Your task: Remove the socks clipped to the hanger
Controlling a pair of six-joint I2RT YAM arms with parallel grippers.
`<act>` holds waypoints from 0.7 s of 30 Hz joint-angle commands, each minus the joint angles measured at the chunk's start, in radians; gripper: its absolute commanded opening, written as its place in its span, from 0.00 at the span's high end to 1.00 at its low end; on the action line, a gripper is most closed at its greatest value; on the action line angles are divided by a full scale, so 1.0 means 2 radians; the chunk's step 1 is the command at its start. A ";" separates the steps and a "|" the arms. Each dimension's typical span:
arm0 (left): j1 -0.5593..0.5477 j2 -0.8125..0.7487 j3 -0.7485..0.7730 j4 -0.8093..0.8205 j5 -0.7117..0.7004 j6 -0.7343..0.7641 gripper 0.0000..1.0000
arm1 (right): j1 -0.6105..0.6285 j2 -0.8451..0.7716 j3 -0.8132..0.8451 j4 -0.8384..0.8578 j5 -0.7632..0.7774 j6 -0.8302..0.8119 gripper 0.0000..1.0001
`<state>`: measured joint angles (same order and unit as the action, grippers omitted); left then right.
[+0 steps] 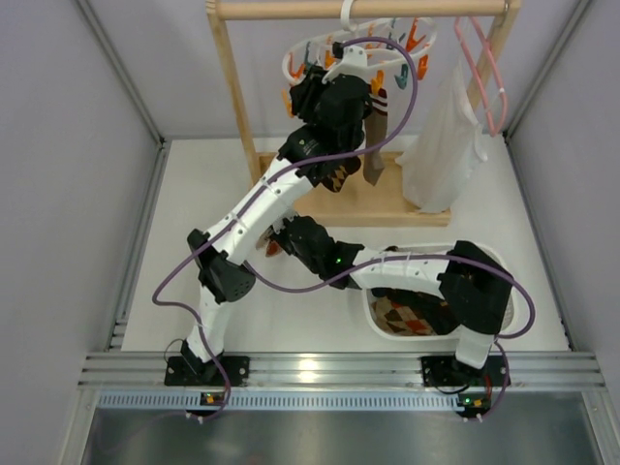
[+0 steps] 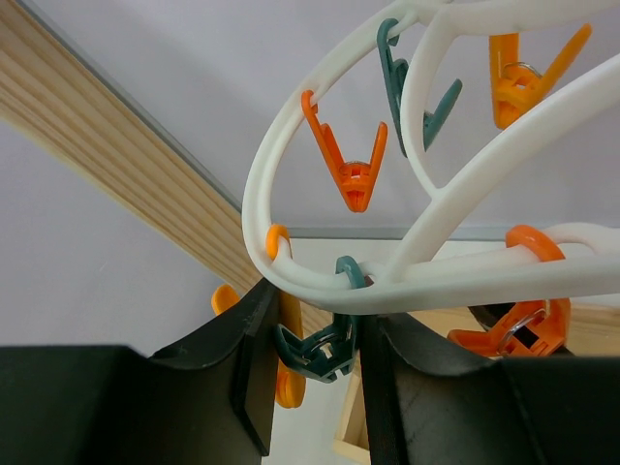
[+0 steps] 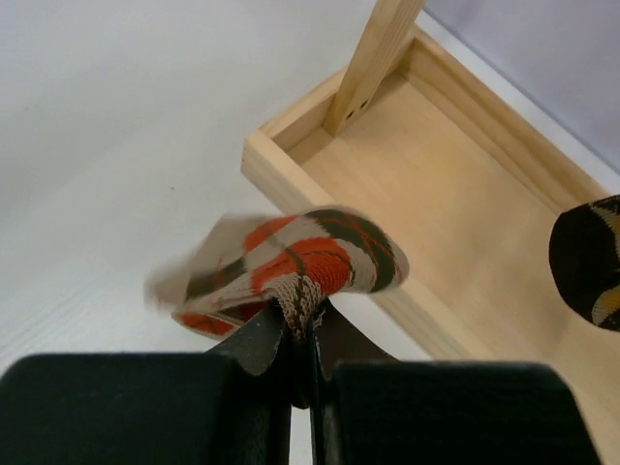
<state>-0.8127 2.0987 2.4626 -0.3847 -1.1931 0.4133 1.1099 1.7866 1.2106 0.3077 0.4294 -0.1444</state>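
The white oval hanger (image 1: 387, 37) hangs from the wooden rack's top bar, with orange and teal clips. My left gripper (image 1: 308, 92) is raised to it. In the left wrist view its jaws (image 2: 318, 312) press on a teal clip (image 2: 325, 351) under the hanger ring (image 2: 291, 281). A brown sock (image 1: 376, 145) and an argyle sock (image 1: 339, 176) still hang below the hanger. My right gripper (image 1: 283, 240) is low over the table. It is shut (image 3: 302, 315) on an orange, tan and dark argyle sock (image 3: 310, 257), which also shows in the top view (image 1: 272, 249).
A white basket (image 1: 373, 312) at the front right holds argyle socks under my right arm. The wooden rack's base tray (image 3: 455, 184) lies just beyond the held sock. A white garment (image 1: 446, 145) hangs on a pink wire hanger (image 1: 484, 68) at the right.
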 commanded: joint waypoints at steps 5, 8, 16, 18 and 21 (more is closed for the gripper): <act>-0.002 -0.040 -0.025 0.024 0.013 -0.017 1.00 | 0.029 -0.096 -0.057 0.041 -0.018 0.025 1.00; -0.002 -0.061 -0.051 0.023 0.022 -0.036 0.85 | 0.036 -0.159 -0.100 0.030 -0.025 0.051 1.00; -0.011 -0.121 -0.107 0.022 0.048 -0.094 0.51 | 0.039 -0.320 -0.179 -0.039 -0.049 0.101 1.00; -0.015 -0.136 -0.117 0.023 0.051 -0.101 0.47 | 0.039 -0.344 -0.183 -0.062 -0.045 0.105 1.00; -0.027 -0.155 -0.133 0.023 0.054 -0.117 0.29 | 0.039 -0.393 -0.186 -0.111 -0.027 0.114 1.00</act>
<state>-0.8452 1.8687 2.2173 -0.3592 -1.0954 0.2363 1.1767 1.0756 0.8467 0.1993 0.3538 0.0391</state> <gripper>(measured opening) 0.684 0.011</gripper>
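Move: The red-checked sock is already free of the hanger and pinched in the right fingers; the basket lies about 38 cm to that hand's right, 11 cm back and 17 cm below. The hanging argyle sock is some 15 cm ahead, 13 cm right and 13 cm higher. The teal clip sits in the left fingers, with a yellow clip 3 cm left and 1 cm ahead; the argyle sock hangs 7 cm right, 2 cm ahead and 12 cm below. The red-checked sock, still pinched shut in the right fingers, is carried up, right and back by roughly 10 cm each way, out from under the hanger towards the basket side, after a tiny dip; the wrist rolls some 20 degrees, left side rising. The left fingers open off the teal clip and that hand draws back about 3.5 cm, rising slightly as it rolls left side down. ##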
